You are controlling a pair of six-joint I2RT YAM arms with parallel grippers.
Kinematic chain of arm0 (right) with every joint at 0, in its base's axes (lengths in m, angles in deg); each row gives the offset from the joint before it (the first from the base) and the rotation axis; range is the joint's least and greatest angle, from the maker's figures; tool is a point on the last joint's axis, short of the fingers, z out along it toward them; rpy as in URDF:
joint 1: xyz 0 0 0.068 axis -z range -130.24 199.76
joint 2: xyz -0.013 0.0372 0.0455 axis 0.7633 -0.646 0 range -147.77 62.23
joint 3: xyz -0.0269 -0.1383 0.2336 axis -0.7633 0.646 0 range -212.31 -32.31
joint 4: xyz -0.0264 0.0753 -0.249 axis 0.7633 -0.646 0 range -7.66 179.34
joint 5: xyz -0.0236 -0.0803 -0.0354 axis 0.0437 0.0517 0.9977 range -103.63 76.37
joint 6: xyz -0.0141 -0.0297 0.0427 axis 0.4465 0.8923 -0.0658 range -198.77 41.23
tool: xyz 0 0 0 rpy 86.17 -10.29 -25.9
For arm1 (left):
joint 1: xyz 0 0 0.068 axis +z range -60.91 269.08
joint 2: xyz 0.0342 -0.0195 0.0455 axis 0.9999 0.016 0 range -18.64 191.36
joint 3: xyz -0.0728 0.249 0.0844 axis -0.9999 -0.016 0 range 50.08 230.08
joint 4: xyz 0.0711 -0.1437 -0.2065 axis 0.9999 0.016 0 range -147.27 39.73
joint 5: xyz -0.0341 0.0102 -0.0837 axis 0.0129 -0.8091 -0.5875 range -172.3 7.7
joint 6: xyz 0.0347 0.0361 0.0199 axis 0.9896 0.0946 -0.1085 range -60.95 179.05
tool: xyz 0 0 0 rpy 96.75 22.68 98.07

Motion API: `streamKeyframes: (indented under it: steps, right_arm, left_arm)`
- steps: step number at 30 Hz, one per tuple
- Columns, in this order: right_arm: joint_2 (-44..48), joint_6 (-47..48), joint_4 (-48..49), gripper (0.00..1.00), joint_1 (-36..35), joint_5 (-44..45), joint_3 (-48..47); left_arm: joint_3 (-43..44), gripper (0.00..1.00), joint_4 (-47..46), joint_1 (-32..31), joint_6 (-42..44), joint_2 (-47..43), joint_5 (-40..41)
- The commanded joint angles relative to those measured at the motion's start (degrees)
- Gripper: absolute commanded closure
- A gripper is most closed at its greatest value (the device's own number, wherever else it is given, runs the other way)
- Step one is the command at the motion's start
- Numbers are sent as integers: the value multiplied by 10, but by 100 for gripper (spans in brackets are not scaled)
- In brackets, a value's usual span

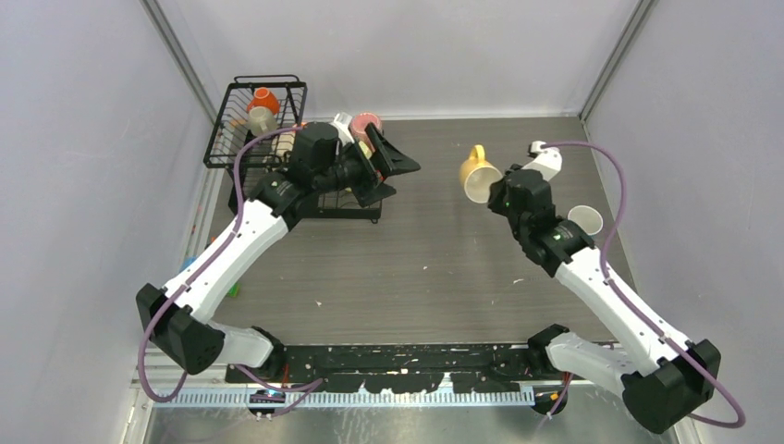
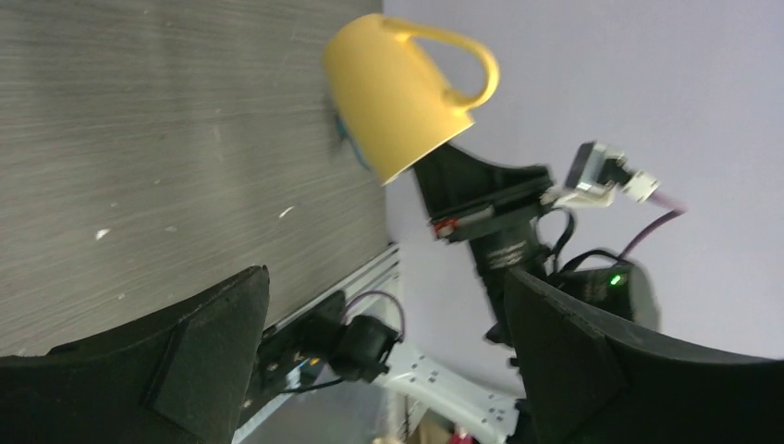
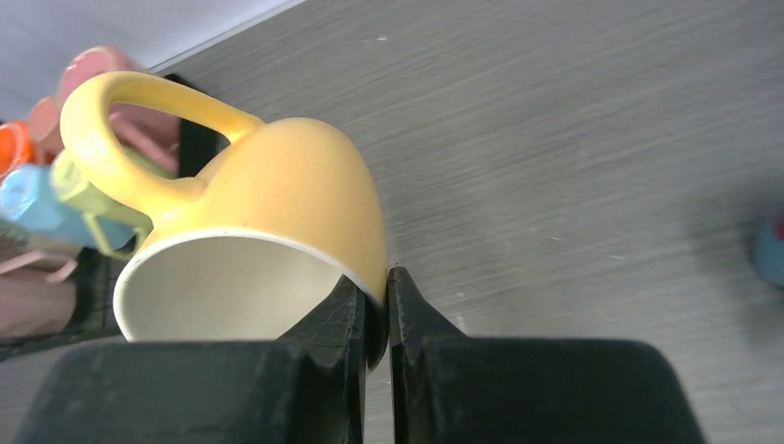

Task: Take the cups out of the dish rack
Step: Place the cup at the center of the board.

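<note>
My right gripper (image 1: 490, 191) (image 3: 377, 291) is shut on the rim of a yellow mug (image 1: 477, 173) (image 3: 259, 213) and holds it above the table, one finger inside the mug and one outside. The yellow mug also shows in the left wrist view (image 2: 398, 88). My left gripper (image 1: 396, 165) (image 2: 388, 314) is open and empty, just right of the black wire dish rack (image 1: 263, 125). The rack holds an orange mug (image 1: 263, 98), a beige mug (image 1: 259, 118) and a pink mug (image 1: 366, 123). Pink, orange and light blue mugs show blurred in the right wrist view (image 3: 55, 157).
A blue mug with a white inside (image 1: 586, 220) stands on the table at the right, partly behind my right arm. Grey walls close in the table on the left, back and right. A small blue thing (image 3: 769, 250) lies at the right edge of the right wrist view.
</note>
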Motion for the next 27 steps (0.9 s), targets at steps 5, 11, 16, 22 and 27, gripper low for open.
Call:
streamKeyframes:
  steps: [5, 11, 16, 22, 27]
  right_arm:
    - [15, -42, -144, 99, 84, 2, -85]
    - [-34, -43, -232, 99, 159, -40, -128]
    - [-83, -31, -268, 99, 211, -92, -139]
    - [-150, -14, -282, 99, 276, -154, -145]
    - [-189, -7, -294, 99, 330, -177, -154]
  left_arm:
    - [22, 0, 146, -14, 212, -36, -52]
    - [-4, 0, 180, -20, 274, -67, -58]
    - [-26, 0, 188, -20, 296, -86, -69]
    - [-32, 0, 194, -20, 312, -96, -79]
    - [-38, 0, 198, -20, 322, -99, -85]
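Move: The right hand holds the yellow cup by its rim, the cup's body about 4 cm to its left and 2 cm ahead. The bare spot of board it is bound for lies roughly 13 cm to this hand's right, 3 cm back and 23 cm below. The blue cup stands some 24 cm to the hand's right, about level with it and 20 cm down. From the left hand, that spot is about 34 cm right, nearly level, 31 cm down. Still pinching the yellow cup's rim, the right hand carries it about 13 cm to the right, towards the blue cup, drifting slightly back. It sinks some 11 cm, mostly in the later half, as the wrist tips fingers-down about 40 degrees and turns clockwise. The empty left hand, fingers wide open, draws back and sinks at first. ##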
